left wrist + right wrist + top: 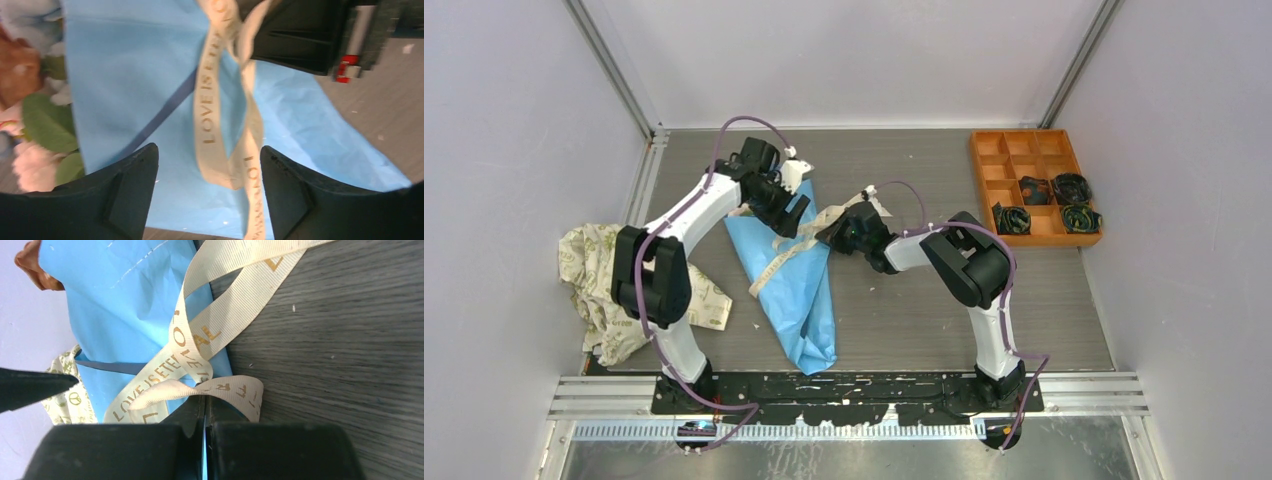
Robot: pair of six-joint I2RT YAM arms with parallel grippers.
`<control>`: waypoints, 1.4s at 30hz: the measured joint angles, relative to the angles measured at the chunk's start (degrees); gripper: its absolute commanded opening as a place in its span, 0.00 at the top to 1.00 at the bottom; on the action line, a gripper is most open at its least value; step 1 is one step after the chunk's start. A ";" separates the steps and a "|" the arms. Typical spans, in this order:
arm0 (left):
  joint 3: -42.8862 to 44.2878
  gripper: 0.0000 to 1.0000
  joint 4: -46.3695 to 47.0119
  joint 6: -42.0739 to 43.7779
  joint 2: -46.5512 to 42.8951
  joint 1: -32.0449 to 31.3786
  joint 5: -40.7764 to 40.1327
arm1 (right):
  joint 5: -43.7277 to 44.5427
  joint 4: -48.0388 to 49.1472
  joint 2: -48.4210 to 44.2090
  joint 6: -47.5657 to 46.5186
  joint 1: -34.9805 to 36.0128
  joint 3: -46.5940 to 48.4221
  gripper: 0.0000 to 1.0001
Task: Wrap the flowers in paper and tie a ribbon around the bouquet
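The bouquet (799, 290) lies on the table as a light blue paper (130, 65) cone, wide end away from the arms. Flowers (40, 115) with pink-white blooms and green leaves show at that end. The beige ribbon (789, 250) with gold lettering crosses the cone. My left gripper (207, 150) hovers open above the paper, and the ribbon (207, 110) lies below its fingers, touching neither. My right gripper (205, 397) is shut on a fold of the ribbon (225, 315) at the cone's right edge (125, 305). From above, the left gripper (786, 205) and right gripper (832, 237) sit close together.
An orange compartment tray (984, 165) stands at the back right, with small dark coils (1064, 205) in its front cells. A crumpled cream cloth (599, 280) with green print lies at the left, beside the left arm. Grey walls enclose the table.
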 measured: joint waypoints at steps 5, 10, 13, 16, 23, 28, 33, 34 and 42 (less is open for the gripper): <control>-0.11 0.31 0.13 -0.04 0.96 -2.05 -8.96 | -0.96 -0.74 0.00 -1.25 0.00 0.00 0.99; -0.72 0.38 -0.22 0.59 2.95 -4.42 -14.14 | -1.40 -1.11 0.00 -1.92 0.00 0.00 0.99; -0.72 0.53 -0.83 1.29 4.52 -4.85 -15.13 | -1.46 -1.27 -0.02 -2.27 0.00 0.00 0.99; -0.81 0.82 -1.40 2.01 5.75 -4.83 -16.41 | -1.68 -1.64 -0.11 -2.86 0.00 0.00 0.99; -1.18 1.00 -1.64 3.50 5.92 -4.72 -18.32 | -2.93 -3.76 -1.14 -4.48 -0.57 0.44 0.99; -2.84 1.00 0.59 2.67 4.46 -2.27 -17.66 | -6.16 -5.66 -4.00 -4.92 -2.19 -0.57 0.99; -7.96 1.00 3.91 0.48 -5.35 10.38 -14.16 | -10.80 -8.20 -13.35 -5.66 -7.82 -10.19 0.99; -9.88 1.00 4.90 0.35 -8.17 13.60 -13.49 | -11.76 -8.37 -15.37 -5.70 -9.75 -12.46 0.99; -26.32 1.00 5.73 4.15 -21.70 31.21 -12.15 | -15.78 -9.05 -25.44 -4.26 -28.04 -25.46 0.99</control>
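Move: From the open left gripper, the loose ribbon strand to grasp lies about 3 cm left, 1 cm back and some 6 cm below. The paper-wrapped bundle's middle is roughly 9 cm back, 1 cm left and 8 cm down; the flowers are about 12 cm left and 3 cm ahead, 7 cm down. From the right gripper, already holding its ribbon end, that strand lies about 9 cm left, level ahead, and the orange tray's middle some 50 cm right and 13 cm ahead. Lower the left gripper about 5 cm, easing slightly left and rolling some 20 degrees, and pinch the loose ribbon over the bundle. Keep the right fingers shut on their end, then pull the hands apart together: left hand some 20 cm left, arcing up and then down and back; right hand about 21 cm right towards the tray. ##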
